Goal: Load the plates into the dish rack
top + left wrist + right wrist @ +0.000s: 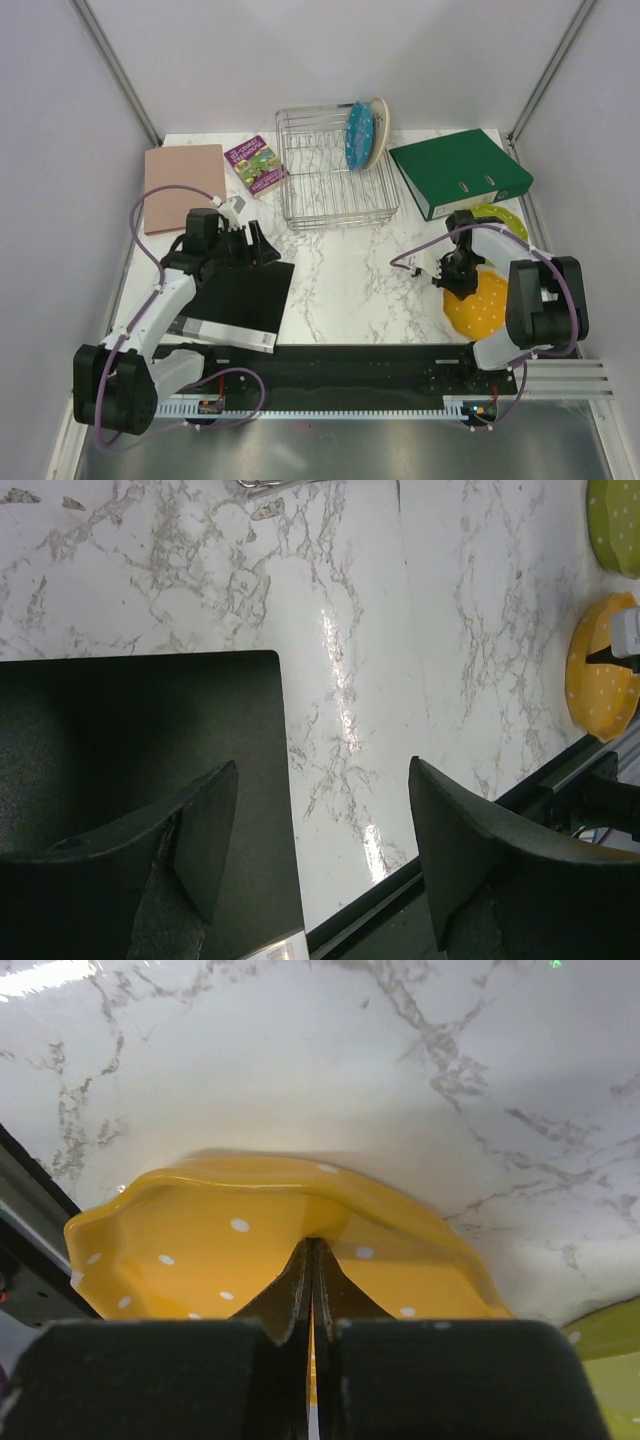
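The silver wire dish rack (335, 175) stands at the back middle, with a blue plate (359, 135) and a cream plate (378, 125) upright at its right end. An orange dotted plate (480, 305) (600, 680) lies at the right front. My right gripper (460, 283) (314, 1250) is shut over it, the fingertips just inside its far rim. The orange plate (200, 1250) lies in the lower part of the right wrist view. A green plate (503, 222) (615, 525) (610, 1360) lies just behind it. My left gripper (262, 245) (322, 825) hangs open and empty at the left.
A green binder (460, 172) lies right of the rack, partly over the green plate. A small book (256, 165) and a pink board (182, 187) lie at the back left. A flat black box (240, 300) (140, 740) sits under my left arm.
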Motion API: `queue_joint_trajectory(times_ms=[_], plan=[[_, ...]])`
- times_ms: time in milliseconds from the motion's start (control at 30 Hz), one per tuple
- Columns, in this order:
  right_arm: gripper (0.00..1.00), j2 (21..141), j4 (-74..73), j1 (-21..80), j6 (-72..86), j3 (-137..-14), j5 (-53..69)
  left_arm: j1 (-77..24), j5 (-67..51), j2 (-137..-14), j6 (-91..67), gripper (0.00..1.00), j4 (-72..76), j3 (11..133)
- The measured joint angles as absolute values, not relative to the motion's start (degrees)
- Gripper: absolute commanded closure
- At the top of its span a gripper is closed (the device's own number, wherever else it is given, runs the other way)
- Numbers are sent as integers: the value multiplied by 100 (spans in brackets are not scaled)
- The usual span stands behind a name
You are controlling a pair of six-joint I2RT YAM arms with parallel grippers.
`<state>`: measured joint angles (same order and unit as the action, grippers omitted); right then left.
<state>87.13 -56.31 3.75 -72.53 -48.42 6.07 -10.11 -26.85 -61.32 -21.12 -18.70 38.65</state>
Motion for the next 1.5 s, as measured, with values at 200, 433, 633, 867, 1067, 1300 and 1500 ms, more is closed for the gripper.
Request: queue_joint_trajectory(times_ms=[200,433,633,867,1067,1300,1500], plan=[[100,9078,-5894,1092,-7247,-5223,939,-1011,-2624,-6342,-2117,24,-1870,3865],[99,9238,-5911,2681,-6871,-5662,1662,-1011,-2571,-6348,-2117,24,-1870,3865],[98,9845,-5448,3632,-6075,-6630,2224,-1009,-2552,-6311,-2115,24,-1876,3868],[96,11091,-4545,4547,-4989,-8149,2587,-1009,-2506,-6184,-2112,24,-1992,3868],[75,11098,-4174,4851,-4189,-8471,2646,-998,-2316,-6112,-2104,23,-2152,4005],[57,9435,-4158,3594,-3514,-7498,2344,-1059,-2615,-6001,-2200,24,-1951,3955],[58,8184,-4281,1758,-2864,-6947,1944,-2777,-2998,-6676,-2412,25,-1173,3747]])
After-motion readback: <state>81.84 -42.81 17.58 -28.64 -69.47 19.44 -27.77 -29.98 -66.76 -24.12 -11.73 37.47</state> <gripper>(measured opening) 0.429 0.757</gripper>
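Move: The right hand's closed fingers are just inside the left rim of the orange-yellow plate, whose middle lies some 6 cm to their right and 1 cm back. The lime-green plate is about 15 cm ahead and 7 cm right. The green binder lies roughly 30 cm straight ahead, and the dish rack's middle is 31 cm ahead and 30 cm left. From the left hand, the orange-yellow plate is about 50 cm right, 8 cm back and 11 cm lower. Leftward, the right hand sweeps its closed fingers low over the table about 36 cm, first dragging the orange-yellow plate by its left rim and climbing slightly as the fingers tilt leftward. It then swings back right some 19 cm, rising and going forward clear of the plate, opening partway. Late on, the wide-open left hand starts right and somewhat back towards the plate. ##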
